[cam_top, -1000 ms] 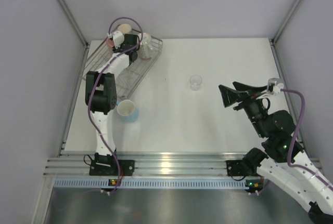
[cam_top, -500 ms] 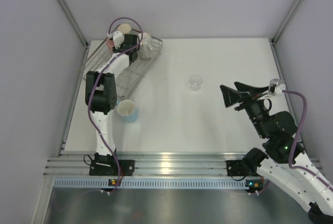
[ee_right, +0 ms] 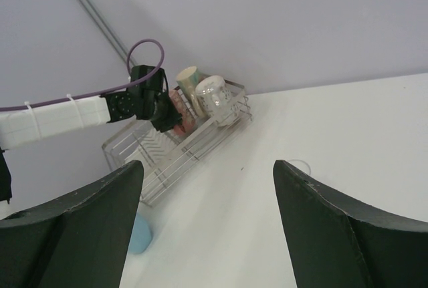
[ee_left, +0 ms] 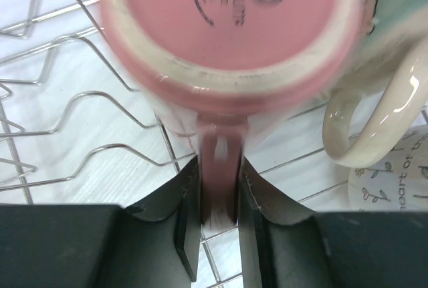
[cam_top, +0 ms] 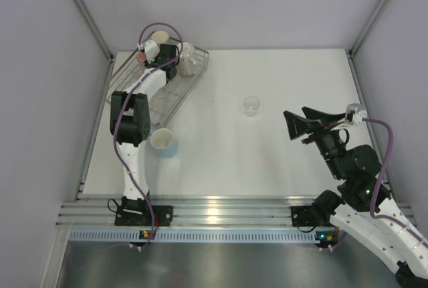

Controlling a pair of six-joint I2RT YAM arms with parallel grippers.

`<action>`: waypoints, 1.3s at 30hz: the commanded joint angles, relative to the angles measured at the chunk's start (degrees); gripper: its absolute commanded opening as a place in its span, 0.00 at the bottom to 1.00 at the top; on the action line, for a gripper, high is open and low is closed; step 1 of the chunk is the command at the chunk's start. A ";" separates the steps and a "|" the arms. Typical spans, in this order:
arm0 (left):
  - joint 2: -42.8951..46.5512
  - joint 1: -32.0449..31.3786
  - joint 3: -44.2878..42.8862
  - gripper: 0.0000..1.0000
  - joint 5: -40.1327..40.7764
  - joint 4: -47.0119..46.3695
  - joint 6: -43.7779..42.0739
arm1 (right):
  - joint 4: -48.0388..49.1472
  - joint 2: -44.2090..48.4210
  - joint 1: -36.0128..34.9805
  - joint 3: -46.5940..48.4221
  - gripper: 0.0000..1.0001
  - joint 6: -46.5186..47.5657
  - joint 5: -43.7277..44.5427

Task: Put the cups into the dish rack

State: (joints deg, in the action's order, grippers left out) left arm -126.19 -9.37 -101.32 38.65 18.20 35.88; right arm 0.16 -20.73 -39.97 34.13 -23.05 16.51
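The silver wire dish rack (cam_top: 160,91) stands at the far left. My left gripper (ee_left: 219,194) is over its far end, shut on the handle of the pink-red mug (ee_left: 227,27), which is turned base toward the camera. In the top view the wrist mostly hides this mug. The cream mug (cam_top: 159,36) and the white dotted mug (cam_top: 188,57) sit in the rack beside it. The light blue cup (cam_top: 164,142) lies on the table near the rack's front corner. One clear glass (cam_top: 251,105) stands mid-table. My right gripper (cam_top: 301,122) is open and empty, right of the glass.
The cream mug's handle (ee_left: 374,121) is close to the right of my left fingers. Rack wires (ee_left: 67,121) run below the pink mug. Grey walls and frame posts enclose the table. The right wrist view shows the rack (ee_right: 167,154), blue cup (ee_right: 139,234) and glass (ee_right: 301,166).
My right arm has drifted slightly right and toward the near edge, still open. The left arm and the pink-red mug have barely moved.
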 commanded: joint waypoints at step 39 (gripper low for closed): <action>21.06 -5.75 5.94 0.53 0.90 -3.87 -15.82 | -12.20 1.22 -0.38 4.98 0.80 -0.24 1.24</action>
State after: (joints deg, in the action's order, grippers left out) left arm -111.44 -14.59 -97.51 40.82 16.29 25.17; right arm -8.21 -19.86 -39.97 35.73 -23.14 16.93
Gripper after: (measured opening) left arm 0.526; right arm 0.797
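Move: Just ahead of the left hand, its pads still around the handle, the pink mug stands upside down in the dish rack, its middle about 5 cm forward and 4 cm left, roughly level with the hand point. The cream mug is some 11 cm ahead and 3 cm right, and the white patterned mug about 4 cm ahead and 13 cm right. From the right hand, the pink mug lies roughly 41 cm forward, 52 cm left and 24 cm lower. Opening its fingers off the pink mug's handle, the left hand first edges up 1 to 2 cm and hangs there briefly, then climbs away ever faster, about 12 cm up in all, finally drawing back and to the right some 3 cm each. The wrist tips the fingers slightly up and turns clockwise, under 10 degrees. The empty right hand sinks about 2 cm. ##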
